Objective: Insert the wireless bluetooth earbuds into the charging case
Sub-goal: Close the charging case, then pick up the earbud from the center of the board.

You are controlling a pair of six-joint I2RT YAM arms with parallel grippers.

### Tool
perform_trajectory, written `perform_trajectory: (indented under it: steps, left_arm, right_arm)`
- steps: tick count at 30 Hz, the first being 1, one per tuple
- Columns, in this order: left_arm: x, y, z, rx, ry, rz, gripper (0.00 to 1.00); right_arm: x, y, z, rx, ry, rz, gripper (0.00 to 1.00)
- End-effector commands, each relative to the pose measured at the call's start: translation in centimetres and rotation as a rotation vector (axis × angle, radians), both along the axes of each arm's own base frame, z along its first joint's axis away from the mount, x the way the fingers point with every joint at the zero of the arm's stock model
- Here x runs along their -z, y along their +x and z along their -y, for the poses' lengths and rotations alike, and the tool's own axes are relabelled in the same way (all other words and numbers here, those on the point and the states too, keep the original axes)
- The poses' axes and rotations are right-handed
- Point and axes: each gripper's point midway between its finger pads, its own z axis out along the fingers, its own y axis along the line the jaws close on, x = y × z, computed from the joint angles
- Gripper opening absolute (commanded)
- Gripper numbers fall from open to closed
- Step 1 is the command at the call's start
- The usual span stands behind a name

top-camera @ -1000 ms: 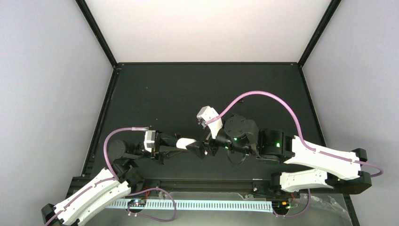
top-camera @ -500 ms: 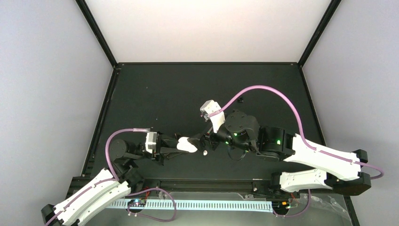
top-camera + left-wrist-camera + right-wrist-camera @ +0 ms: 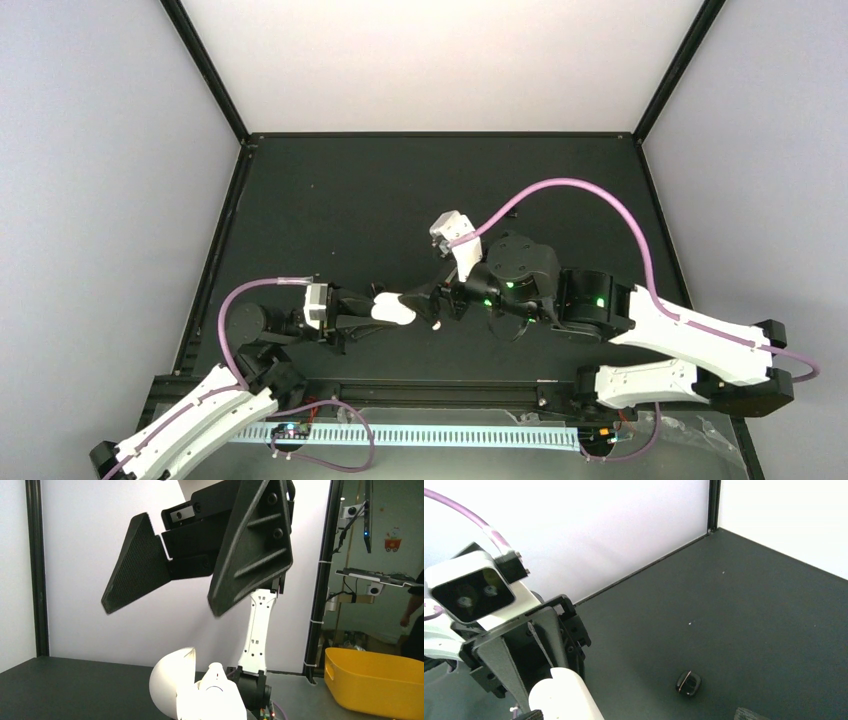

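The charging case [image 3: 398, 314], glossy white, is held off the mat at centre with my left gripper [image 3: 383, 308] shut on it. Seen from the left wrist, its lid [image 3: 172, 680] stands open, and a white rounded piece, seemingly an earbud [image 3: 216, 674], sticks up from the body. My right gripper [image 3: 441, 300] hangs open just right of the case; its black fingers [image 3: 250, 545] loom above it, empty. A tiny white piece, perhaps the other earbud [image 3: 436, 325], lies on the mat below. The right wrist view shows the case [image 3: 561, 696] between the left fingers [image 3: 499, 652].
A small black squarish object [image 3: 688, 682] lies on the dark mat [image 3: 330, 200], right of the case in the right wrist view. Pale walls enclose the mat on three sides. A yellow bin [image 3: 375, 680] stands beyond the table in the left wrist view.
My right gripper has drawn back slightly up and to the right, still open. The left gripper with the case has shifted a little to the left.
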Motion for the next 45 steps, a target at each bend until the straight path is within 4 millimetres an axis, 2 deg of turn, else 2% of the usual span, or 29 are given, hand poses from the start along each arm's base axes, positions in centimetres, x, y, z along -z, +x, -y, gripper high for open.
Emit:
perform_trajectory:
  steps: [1, 3, 5, 8, 11, 14, 20, 26, 29, 37, 45]
  left_arm:
    - [-0.4, 0.1, -0.3, -0.019, -0.012, -0.013, 0.01]
    - [-0.5, 0.0, -0.4, -0.02, -0.013, -0.011, 0.01]
    - [-0.6, 0.0, -0.4, -0.02, -0.013, -0.008, 0.01]
    - [-0.8, -0.2, -0.5, -0.02, -0.013, 0.001, 0.01]
    - [-1.0, -0.4, -0.7, -0.02, -0.009, 0.01, 0.02]
    - [-1.2, -0.7, -0.9, -0.023, -0.006, 0.019, 0.02]
    - [-1.0, -0.9, -1.0, -0.024, 0.004, 0.034, 0.02]
    - [-0.9, -1.1, -1.2, -0.024, 0.005, 0.046, 0.02]
    - [-0.8, -1.1, -1.2, -0.023, 0.009, 0.048, 0.01]
    - [-0.8, -1.2, -1.2, -0.024, 0.009, 0.051, 0.01]
    - [-0.7, -1.1, -1.1, -0.021, 0.011, 0.049, 0.02]
  right_arm:
    - [-3.6, 0.0, 2.1, 0.03, 0.127, 0.024, 1.0]
    - [-3.8, 0.8, 3.6, 0.096, 0.145, 0.041, 1.0]
    - [-2.4, 2.1, 5.1, 0.177, 0.131, 0.025, 1.0]
    - [2.6, 4.6, 6.7, 0.246, 0.101, -0.092, 0.98]
    - [8.3, 6.0, 7.3, 0.268, 0.058, -0.204, 0.93]
    - [13.0, 6.2, 6.3, 0.249, -0.032, -0.266, 0.85]
    - [20.3, 6.6, 3.4, 0.2, -0.163, -0.372, 0.65]
    - [26.9, 8.1, 3.2, 0.27, -0.305, -0.438, 0.55]
    - [28.9, 8.4, 3.1, 0.282, -0.355, -0.461, 0.52]
    - [32.3, 8.2, 3.2, 0.282, -0.454, -0.504, 0.48]
    - [33.7, 8.2, 2.8, 0.274, -0.483, -0.526, 0.45]
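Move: The loose earbud lies on the table about 37 cm below my right hand, some 5 cm farther forward and 2 cm to its right. The open charging case, held in my left hand, is roughly 4 cm back, 3 cm left and 4 cm below my right hand; the small black box sits on the table 7 cm forward and 12 cm left of the earbud. From my left hand, the earbud is about 10 cm ahead, 6 cm right and 33 cm down. I leave the charging case with my empty right hand, lifting a little and swinging right and forward, then plunge down about 34 cm towards the loose earbud, easing back left as I drop. The wrist tips about 45 degrees so the fingers point down, and they narrow from wide open to about half. My left hand keeps its grip on the case. ##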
